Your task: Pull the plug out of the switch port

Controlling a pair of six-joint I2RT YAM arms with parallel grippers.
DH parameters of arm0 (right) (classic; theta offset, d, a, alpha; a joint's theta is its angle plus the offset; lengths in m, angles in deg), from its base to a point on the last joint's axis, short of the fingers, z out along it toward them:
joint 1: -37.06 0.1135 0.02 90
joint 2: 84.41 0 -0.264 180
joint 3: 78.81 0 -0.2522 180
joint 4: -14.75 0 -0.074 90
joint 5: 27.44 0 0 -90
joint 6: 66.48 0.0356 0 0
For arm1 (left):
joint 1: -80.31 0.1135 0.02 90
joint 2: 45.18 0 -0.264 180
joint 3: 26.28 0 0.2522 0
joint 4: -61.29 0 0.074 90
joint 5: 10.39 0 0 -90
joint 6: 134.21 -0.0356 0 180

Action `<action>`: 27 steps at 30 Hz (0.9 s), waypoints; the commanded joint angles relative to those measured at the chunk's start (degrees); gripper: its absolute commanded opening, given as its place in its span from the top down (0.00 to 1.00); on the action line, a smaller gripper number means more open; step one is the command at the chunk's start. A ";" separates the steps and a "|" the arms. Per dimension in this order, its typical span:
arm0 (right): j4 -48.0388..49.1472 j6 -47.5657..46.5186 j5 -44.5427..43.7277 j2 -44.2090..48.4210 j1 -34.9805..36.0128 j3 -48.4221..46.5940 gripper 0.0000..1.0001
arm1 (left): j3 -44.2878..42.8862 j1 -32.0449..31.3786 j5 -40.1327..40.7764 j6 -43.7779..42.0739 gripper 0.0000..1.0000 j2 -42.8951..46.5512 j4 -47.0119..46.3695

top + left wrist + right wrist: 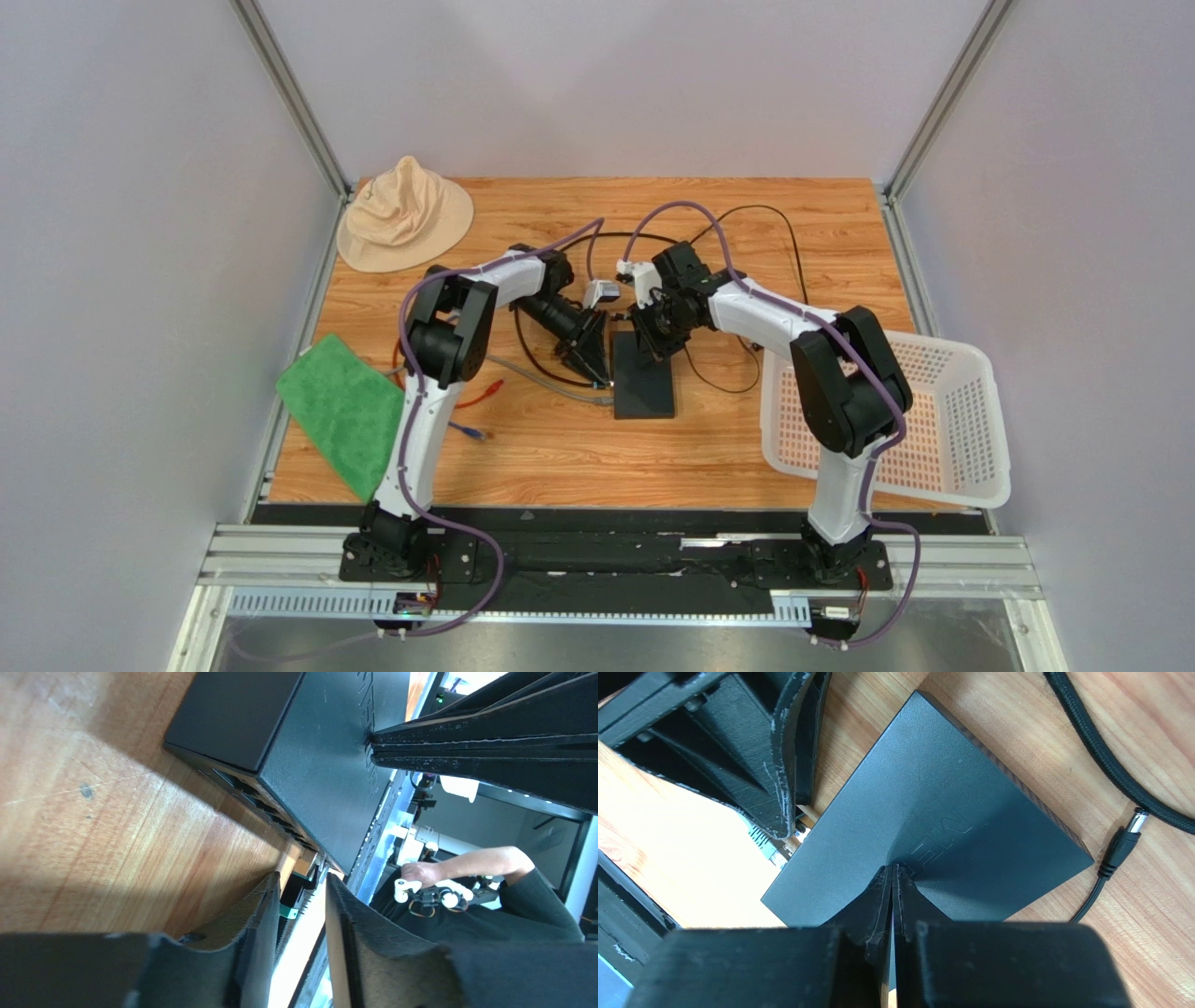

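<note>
The switch is a flat matte-black box lying mid-table, seen close in the right wrist view. My right gripper is shut, its tips pressed onto the switch's top. My left gripper stands open at the switch's socket edge, and its own view shows a plug between the fingers. In the right wrist view the plug, clear with a ribbed grey boot, sits just under the left gripper's fingertips beside the switch's edge. Whether it is still in a socket I cannot tell.
A grey cable trails left from the switch. A black power cord's barrel plug lies loose at the switch's other side. A beige hat sits far left, a green cloth at the left edge, a white basket at the right.
</note>
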State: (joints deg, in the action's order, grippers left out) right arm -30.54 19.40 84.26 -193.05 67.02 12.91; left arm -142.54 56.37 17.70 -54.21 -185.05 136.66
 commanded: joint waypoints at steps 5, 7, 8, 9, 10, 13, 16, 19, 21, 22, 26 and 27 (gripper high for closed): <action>-3.80 -1.07 -2.01 -0.08 0.37 3.06 0.95 | -0.42 -0.49 -0.93 -1.52 0.57 -0.84 -1.14; -3.45 -0.98 -1.92 -0.08 0.37 3.15 0.95 | 0.10 -0.93 -0.24 -1.69 0.57 -1.02 -0.96; -3.45 -0.72 -1.92 -0.08 0.37 3.15 0.95 | 0.19 -1.19 0.64 -1.69 0.57 -1.10 -0.87; -3.54 -0.45 -1.92 0.01 0.37 3.24 0.95 | 0.28 -1.45 2.22 -1.60 0.57 -0.93 -0.87; -3.28 -0.19 -1.92 0.09 0.37 3.15 0.96 | 0.89 -1.80 2.93 -1.34 0.57 -0.84 -1.05; -3.01 0.60 -1.83 0.18 0.37 3.42 0.96 | 2.21 -1.90 6.88 0.94 0.59 -0.23 -2.80; -2.58 1.13 -2.00 0.18 0.45 4.03 0.96 | 2.92 -1.90 10.05 0.77 0.59 0.30 -3.07; -2.14 1.57 -2.53 0.36 0.46 4.74 0.96 | 3.44 -1.90 11.72 1.03 0.66 0.39 -3.50; -1.87 1.66 -2.71 0.45 0.46 4.74 0.96 | 3.62 -1.90 12.60 1.91 0.76 0.39 -3.77; -1.87 1.75 -2.71 0.45 0.46 4.65 0.96 | 3.80 -1.98 13.47 2.26 0.80 0.39 -4.03; -2.22 1.31 -2.88 0.62 0.54 4.38 0.96 | 3.97 -1.90 13.92 2.53 1.00 0.57 -4.04; -2.31 1.05 -2.54 0.71 0.46 4.73 0.96 | 3.97 -1.98 13.14 2.09 1.00 0.65 -3.86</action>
State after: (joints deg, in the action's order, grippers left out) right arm -28.74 21.17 84.34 -191.74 67.06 15.19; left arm -140.60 55.32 19.44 -50.52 -183.98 135.06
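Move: The black plug lies right at my left fingertips, about 1 cm back, 1 cm to the right and 1 cm below. The grey plug is beside it in the switch's left side, some 3 cm back from my left hand, neither left nor right of it and 1 cm lower. The switch's middle is about 5 cm to the right and 1 cm ahead, 1 cm below. From my right hand the black plug lies roughly 3 cm back, 4 cm left and 2 cm lower. My left hand stays at the port side with its fingers part open, opens them a touch more, then eases about 1 cm back towards my base while dipping slightly, and closes them almost shut at the port end of the black plug, where they seem to pinch its thin clip. My right hand's closed fingertips keep resting on top of the switch and shift back about half a centimetre. ##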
